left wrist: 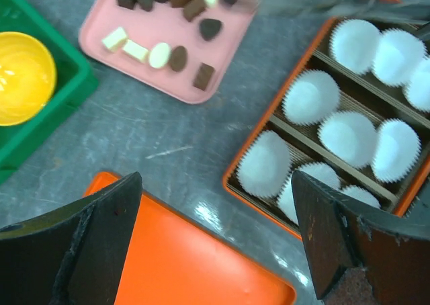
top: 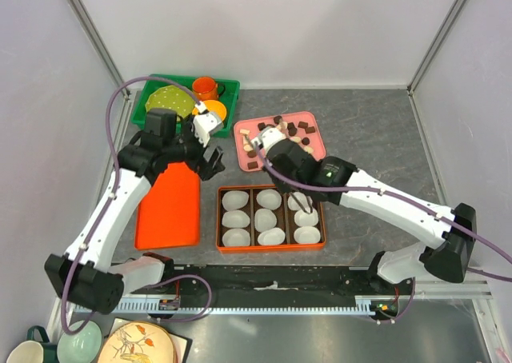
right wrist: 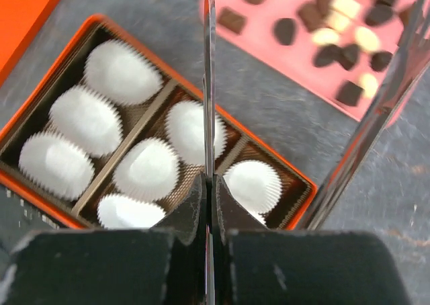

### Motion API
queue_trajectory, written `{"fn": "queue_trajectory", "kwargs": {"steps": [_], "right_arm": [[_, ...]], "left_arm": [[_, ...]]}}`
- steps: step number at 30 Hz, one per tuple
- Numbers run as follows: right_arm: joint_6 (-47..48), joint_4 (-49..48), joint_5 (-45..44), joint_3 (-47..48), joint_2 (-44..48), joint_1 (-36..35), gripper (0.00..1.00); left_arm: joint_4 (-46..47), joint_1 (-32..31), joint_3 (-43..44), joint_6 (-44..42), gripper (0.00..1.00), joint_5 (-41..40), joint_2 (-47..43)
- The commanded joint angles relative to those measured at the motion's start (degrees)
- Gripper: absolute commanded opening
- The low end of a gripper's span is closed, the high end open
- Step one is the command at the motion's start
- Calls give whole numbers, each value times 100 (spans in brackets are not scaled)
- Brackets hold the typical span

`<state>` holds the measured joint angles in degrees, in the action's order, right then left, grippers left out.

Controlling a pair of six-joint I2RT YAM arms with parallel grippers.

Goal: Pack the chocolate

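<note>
The chocolate [top: 280, 131] lies as several dark, reddish and cream pieces on a pink tray [top: 308, 119] at the back; it also shows in the left wrist view [left wrist: 178, 58] and the right wrist view [right wrist: 285, 31]. In front stands an orange box [top: 270, 249] of empty white paper cups [top: 270, 199]. My right gripper [top: 294, 185] hangs over the box [right wrist: 295, 177], shut [right wrist: 209, 177] on one blade of thin metal tongs [right wrist: 209, 83]; the other blade [right wrist: 376, 117] splays right. My left gripper [top: 200, 159] is open [left wrist: 215, 177] and empty, above the orange lid [left wrist: 181, 258].
A green bin [top: 232, 87] at the back left holds a yellow-green plate [top: 170, 101], an orange cup [top: 206, 85] and a yellow bowl [left wrist: 20, 76]. The orange lid [top: 168, 211] lies left of the box. Cups and a patterned plate [top: 136, 345] sit at the near left corner. Panels wall the table.
</note>
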<state>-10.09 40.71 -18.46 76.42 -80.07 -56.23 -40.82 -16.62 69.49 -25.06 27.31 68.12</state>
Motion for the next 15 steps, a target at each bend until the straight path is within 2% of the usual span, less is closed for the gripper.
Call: {"fn": "queue_trajectory", "kwargs": {"steps": [1, 8, 15], "right_arm": [[727, 43, 237, 382, -175, -459, 0], [947, -45, 720, 531, -342, -819, 0], [973, -28, 835, 496, -465, -1241, 0]], "left_arm": [[-399, -8, -251, -490, 99, 704, -588], [-1015, -8, -375, -1061, 99, 1013, -1291], [-1121, -16, -700, -1817, 99, 1250, -2267]]}}
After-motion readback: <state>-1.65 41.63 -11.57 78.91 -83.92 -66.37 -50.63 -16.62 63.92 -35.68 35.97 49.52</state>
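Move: In the right hand's shut fingers a pair of thin metal tongs is held; their middle lies some 16 cm to the left hand's right, about 3 cm back and slightly lower. From the right hand, the left gripper stands about 17 cm left and 5 cm ahead. The box of paper cups is some 20 cm below the right hand, about 4 cm back and 3 cm left; the pink tray lies roughly 21 cm straight ahead, 21 cm lower. Drawing back about 6 cm and as far left over the box of paper cups, the right hand keeps its grip on the tongs and swings some 20 degrees counter-clockwise, turning their free legs towards the left gripper. The left hand, still open and empty, backs off about 9 cm, rising slightly, tilting its fingers up and turning a little clockwise. ##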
